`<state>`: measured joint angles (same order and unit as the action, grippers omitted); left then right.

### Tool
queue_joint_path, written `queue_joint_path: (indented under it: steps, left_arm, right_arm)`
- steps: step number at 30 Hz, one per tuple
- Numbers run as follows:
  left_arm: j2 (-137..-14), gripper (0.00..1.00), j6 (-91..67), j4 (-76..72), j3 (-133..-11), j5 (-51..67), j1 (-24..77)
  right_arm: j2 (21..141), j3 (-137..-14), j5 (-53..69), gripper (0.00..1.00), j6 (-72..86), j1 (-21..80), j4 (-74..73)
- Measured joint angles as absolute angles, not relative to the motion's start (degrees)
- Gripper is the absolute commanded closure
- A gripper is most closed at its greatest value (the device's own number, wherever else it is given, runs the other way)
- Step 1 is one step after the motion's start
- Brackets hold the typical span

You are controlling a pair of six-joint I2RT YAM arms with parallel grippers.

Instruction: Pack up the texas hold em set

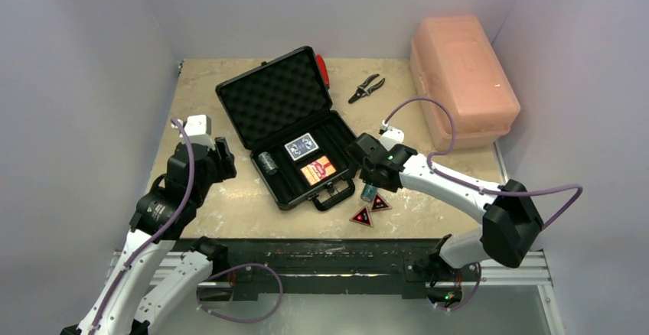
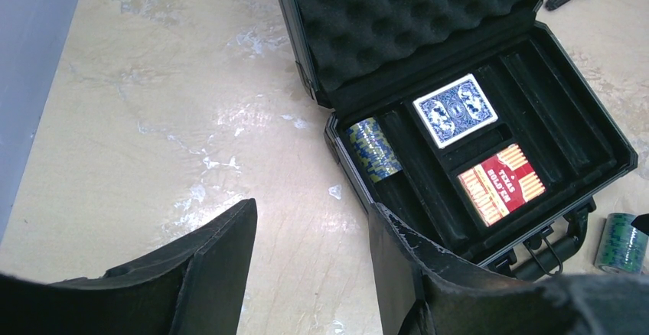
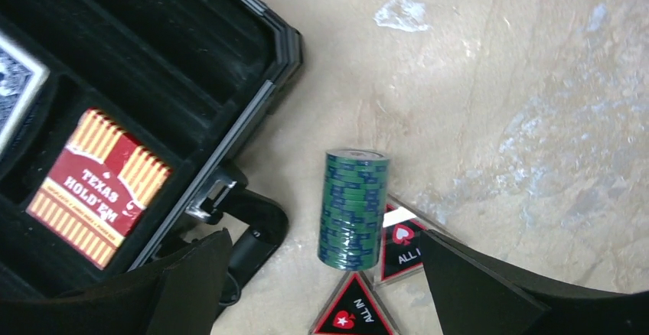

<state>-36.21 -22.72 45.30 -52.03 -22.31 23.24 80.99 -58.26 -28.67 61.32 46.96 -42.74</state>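
Observation:
The black briefcase (image 1: 269, 95) lies open mid-table, foam lid up. Its tray holds a blue deck (image 1: 301, 147), an orange-red deck (image 1: 318, 170) and one teal chip roll (image 1: 266, 159). A second chip roll (image 3: 352, 209) lies on its side on the table by the case handle (image 3: 252, 228), next to two red-black triangles (image 3: 353, 312) (image 3: 399, 247). My right gripper (image 3: 325, 235) is open and straddles that roll, with a gap on each side. My left gripper (image 2: 312, 206) is open over bare table left of the case, holding nothing.
A large pink plastic box (image 1: 463, 79) fills the back right corner. Pliers (image 1: 367, 88) lie behind the case, and a red-handled tool (image 1: 323, 69) sticks out behind the lid. Walls close in on three sides.

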Motion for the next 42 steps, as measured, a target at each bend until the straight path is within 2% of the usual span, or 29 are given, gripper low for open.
queue_joint_path:
  steps: [15,27,42]
  left_arm:
    - [-36.1,0.45,-22.7,45.3,-52.0,-22.3,23.2]
    - [-36.1,0.45,-22.7,45.4,-52.0,-22.3,23.2]
    - [-36.1,0.45,-22.7,45.5,-52.0,-22.2,23.2]
  right_arm:
    - [83.9,-55.0,-24.2,0.26,66.9,43.4,-42.3]
    - [87.2,-54.0,-22.8,0.38,66.8,42.2,-40.2]
    - [89.9,-53.9,-22.7,0.44,66.4,42.0,-38.2]
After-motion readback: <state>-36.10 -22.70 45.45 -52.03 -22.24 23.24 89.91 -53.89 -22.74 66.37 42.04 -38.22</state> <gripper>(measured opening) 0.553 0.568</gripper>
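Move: The green chip stack lies almost straight under the right hand, about 8 cm down, 1 cm ahead and 1 cm to the right. Of the two red-and-black triangles, one is some 3 cm back and 4 cm right of that hand, the other about 7 cm back and 1 cm left. The case handle is roughly 9 cm left and 1 cm back. From the left hand the stack is about 33 cm right, 4 cm ahead and 22 cm below. Down onto the green chip stack goes the right hand, sinking about 6.5 cm, drifting roughly 1 cm right early on and easing to a stop. The wrist tips its fingers some 10 degrees further down and turns slightly clockwise while they close from wide open to a little over half, ending with one on either side of the stack; a grip can't yet be seen. ##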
